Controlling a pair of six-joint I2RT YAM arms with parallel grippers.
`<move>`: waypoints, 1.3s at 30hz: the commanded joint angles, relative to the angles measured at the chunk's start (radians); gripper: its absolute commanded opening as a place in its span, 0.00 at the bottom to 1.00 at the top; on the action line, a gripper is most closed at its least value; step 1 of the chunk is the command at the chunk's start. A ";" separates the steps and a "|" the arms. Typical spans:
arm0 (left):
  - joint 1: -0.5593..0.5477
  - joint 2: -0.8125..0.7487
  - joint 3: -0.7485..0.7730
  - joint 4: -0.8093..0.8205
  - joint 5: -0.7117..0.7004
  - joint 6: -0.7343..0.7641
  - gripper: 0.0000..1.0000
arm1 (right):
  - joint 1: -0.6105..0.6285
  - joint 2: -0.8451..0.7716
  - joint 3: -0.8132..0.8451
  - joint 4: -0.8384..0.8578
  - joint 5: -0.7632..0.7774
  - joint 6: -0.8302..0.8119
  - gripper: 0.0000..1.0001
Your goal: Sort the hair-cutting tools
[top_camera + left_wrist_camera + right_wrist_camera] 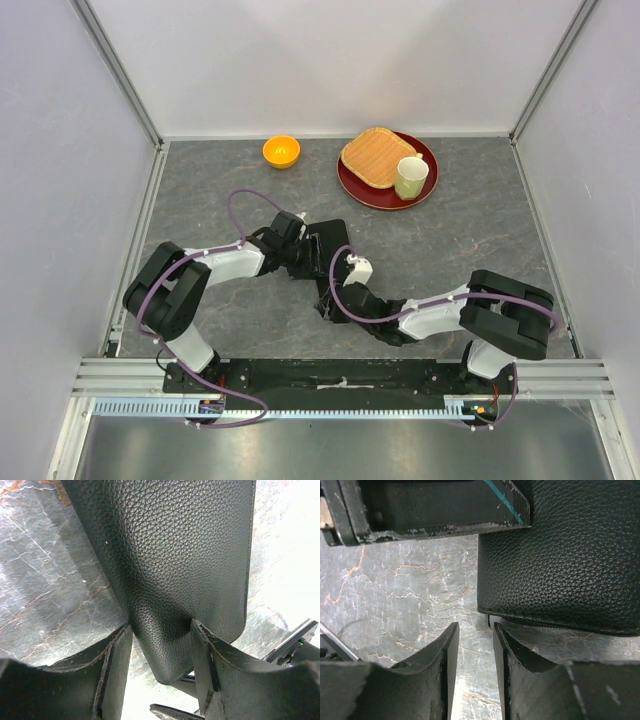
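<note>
The hair-cutting tools are out of view. A black grained zip case point(330, 240) lies mid-table. My left gripper point(303, 252) is at its left edge. In the left wrist view, the left gripper point(160, 647) is half open around a rounded corner of the case point(175, 555), and the leather buckles inward between the fingers. My right gripper point(330, 300) is at the case's near end. In the right wrist view the right gripper point(472, 627) stands narrowly open over bare table, just short of the case's corner point(570, 555). A small zip pull point(489, 621) hangs by the right fingertip.
An orange bowl point(281, 151) sits at the back. A red plate point(424, 192) at the back right carries a tan woven mat point(372, 157) and a pale cup point(411, 176). White walls enclose the grey marbled table point(480, 240) on three sides.
</note>
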 commanded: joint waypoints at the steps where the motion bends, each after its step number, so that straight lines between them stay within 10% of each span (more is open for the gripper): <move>1: -0.008 0.050 -0.025 -0.014 -0.014 -0.019 0.56 | 0.003 0.024 0.051 -0.047 0.056 0.034 0.39; 20: -0.008 0.047 -0.089 0.031 0.002 -0.036 0.56 | 0.001 0.042 0.143 -0.139 0.121 0.007 0.31; 26: -0.008 0.050 -0.092 0.028 -0.012 -0.041 0.56 | 0.000 0.059 0.160 -0.193 0.108 0.010 0.00; 39: -0.008 0.099 -0.002 -0.093 -0.109 -0.038 0.53 | 0.006 0.060 0.090 -0.248 -0.092 -0.208 0.00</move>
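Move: For the right hand, the zip pull at the case's near-left corner is roughly 2 cm ahead, 1 cm left and 1 cm below, just beyond its part-open fingertips. The case's middle lies some 9 cm ahead and 2 cm to the right of that hand, about 1 cm below. From the left hand, which straddles the case's left edge, the pull is around 7 cm back, 1 cm right and 1 cm below. Forward by about 1.5 cm, sinking 1 cm, the right hand eases its fingertips onto the zip pull at the case's near-left corner, narrowing its fingers, pausing, then shutting them fully to pinch it; the wrist rolls left side down some 10 degrees, mostly late. The left hand keeps its hold on the case's edge, creeping barely half a centimetre right. ##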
